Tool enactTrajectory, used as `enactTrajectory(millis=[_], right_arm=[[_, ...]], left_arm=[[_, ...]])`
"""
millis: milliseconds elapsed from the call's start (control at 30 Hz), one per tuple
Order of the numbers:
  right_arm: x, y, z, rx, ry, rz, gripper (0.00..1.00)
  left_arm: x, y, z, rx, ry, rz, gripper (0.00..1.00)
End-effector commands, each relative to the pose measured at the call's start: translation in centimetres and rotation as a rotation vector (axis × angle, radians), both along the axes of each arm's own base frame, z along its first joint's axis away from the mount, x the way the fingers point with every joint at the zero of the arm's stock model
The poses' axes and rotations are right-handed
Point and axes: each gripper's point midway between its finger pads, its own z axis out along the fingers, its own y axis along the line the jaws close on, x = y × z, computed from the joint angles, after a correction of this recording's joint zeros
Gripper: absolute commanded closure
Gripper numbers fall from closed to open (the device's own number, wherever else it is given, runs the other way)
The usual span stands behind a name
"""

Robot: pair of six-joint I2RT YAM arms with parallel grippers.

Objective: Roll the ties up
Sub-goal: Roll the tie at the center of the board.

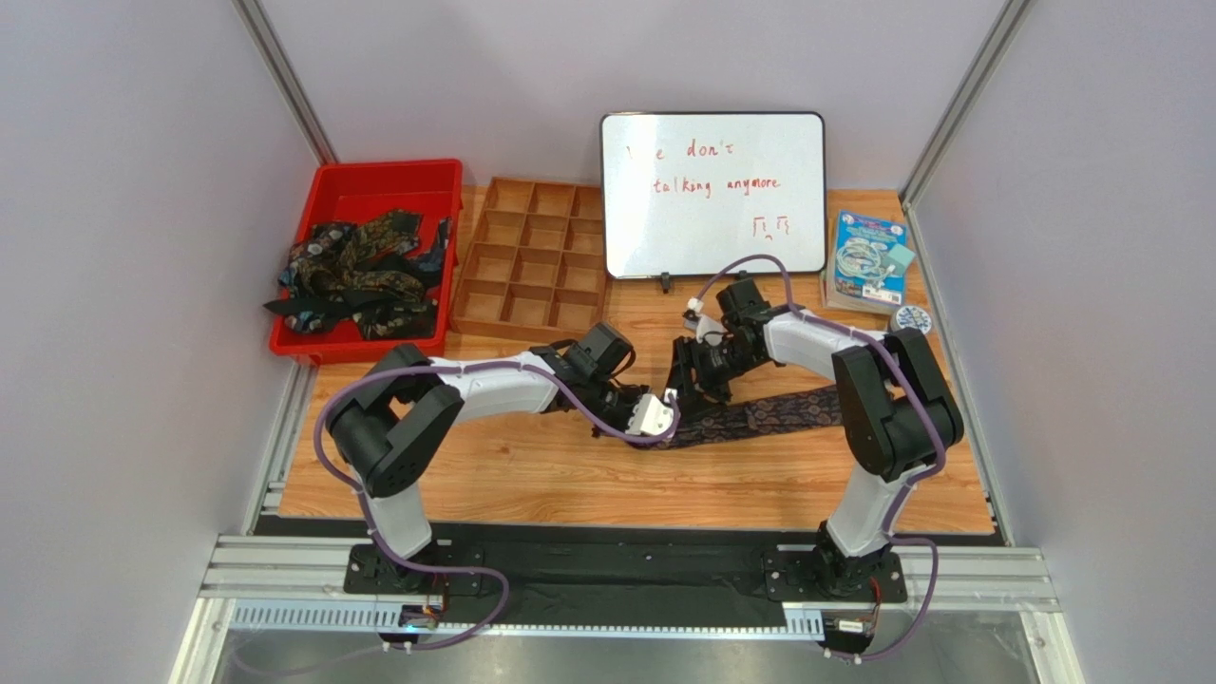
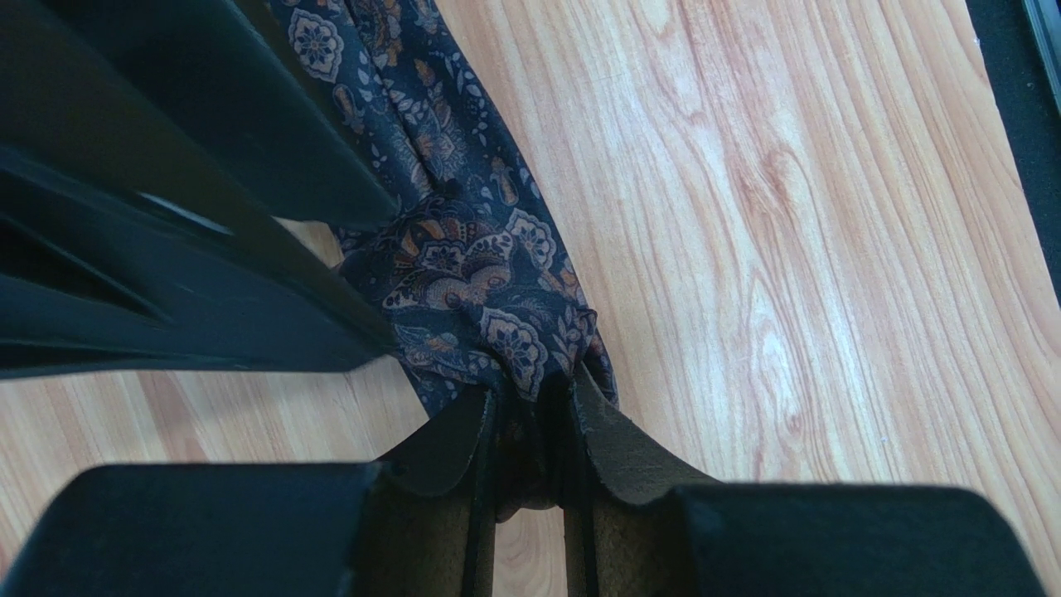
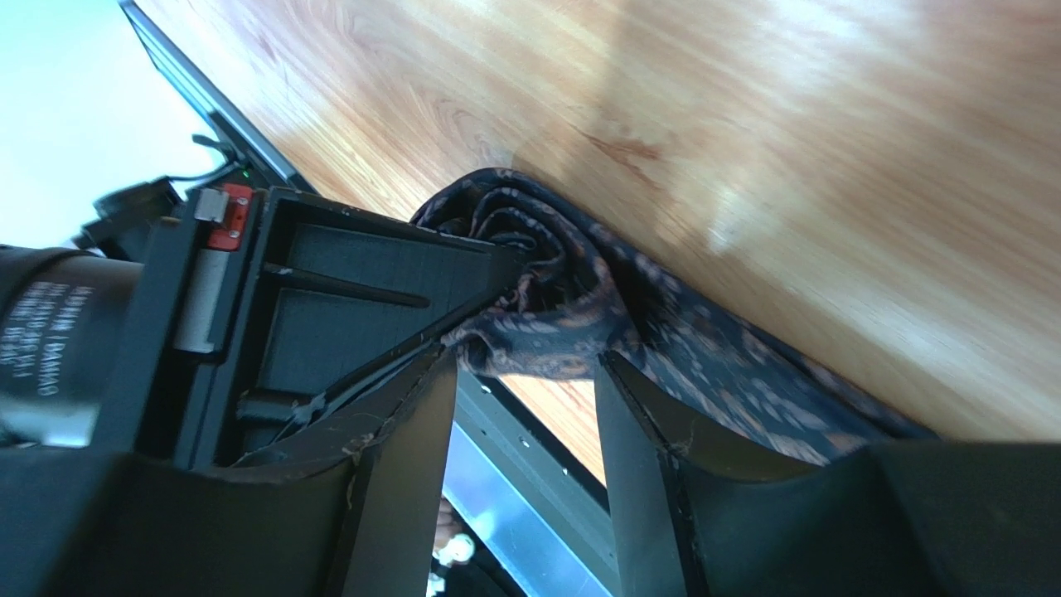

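Note:
One tie [image 1: 778,413], dark with a paisley print, lies across the wooden table between the arms. Its left end is wound into a small roll [image 3: 529,236]. My left gripper [image 2: 529,404] is shut on bunched fabric of that tie [image 2: 473,274] at the roll. My right gripper [image 3: 523,373] stands open just short of the roll, with the tie's fabric, the table and its edge showing between its fingers. In the top view both grippers meet at the tie's left end, left gripper [image 1: 674,413] and right gripper [image 1: 695,392]. More ties [image 1: 357,271] lie piled in a red bin.
The red bin [image 1: 374,177] stands at the back left, beside a wooden divided tray [image 1: 535,257]. A whiteboard [image 1: 714,193] leans at the back, with a blue box [image 1: 868,261] to its right. The right gripper's finger [image 2: 187,249] fills the left wrist view's upper left.

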Motion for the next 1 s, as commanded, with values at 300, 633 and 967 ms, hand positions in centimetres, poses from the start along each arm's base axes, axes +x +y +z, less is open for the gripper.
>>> enactTrajectory(millis=[300,633,967], right_arm=[[-2.2,0.0,-2.6,-0.039,0.027,0.028,0.84],[-1.4,-1.3,-6.0,-0.199,0.103,-0.004,0.91],[-1.7,-1.9,-7.4,-0.255,0.161,0.001,0.94]], left_arm=[[-0.7,1.1,-1.9,0.057,0.116,0.024,0.87],[0.7,1.2,-0.5,0.073,0.113,0.158,0.56],[1.4,1.6,1.4,0.039,0.093,0.280,0.36]])
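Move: The rolled end of the tie, which the right hand goes for, lies about 2 cm back from that hand, 2 cm to its left and 4 cm below. The unrolled tail stretches off to the right, its visible middle some 12 cm to the right of the hand, about 1 cm back and 5 cm down; the whiteboard feet are some 20 cm ahead and 5 cm right. The left fingers still pinch the roll, whose middle is about 2 cm to the left hand's right, level fore and aft, 1 cm down. Down about 4 cm and back some 2 cm comes the right hand onto the roll, its fingers closing on the way nearly shut and pinching the cloth at the roll's right side, the wrist tilting about 10 degrees as it sinks. The left hand holds still at first, then spreads its fingers to loosen its pinch, turning some 10 degrees counter-clockwise and easing about a centimetre forward and left. ##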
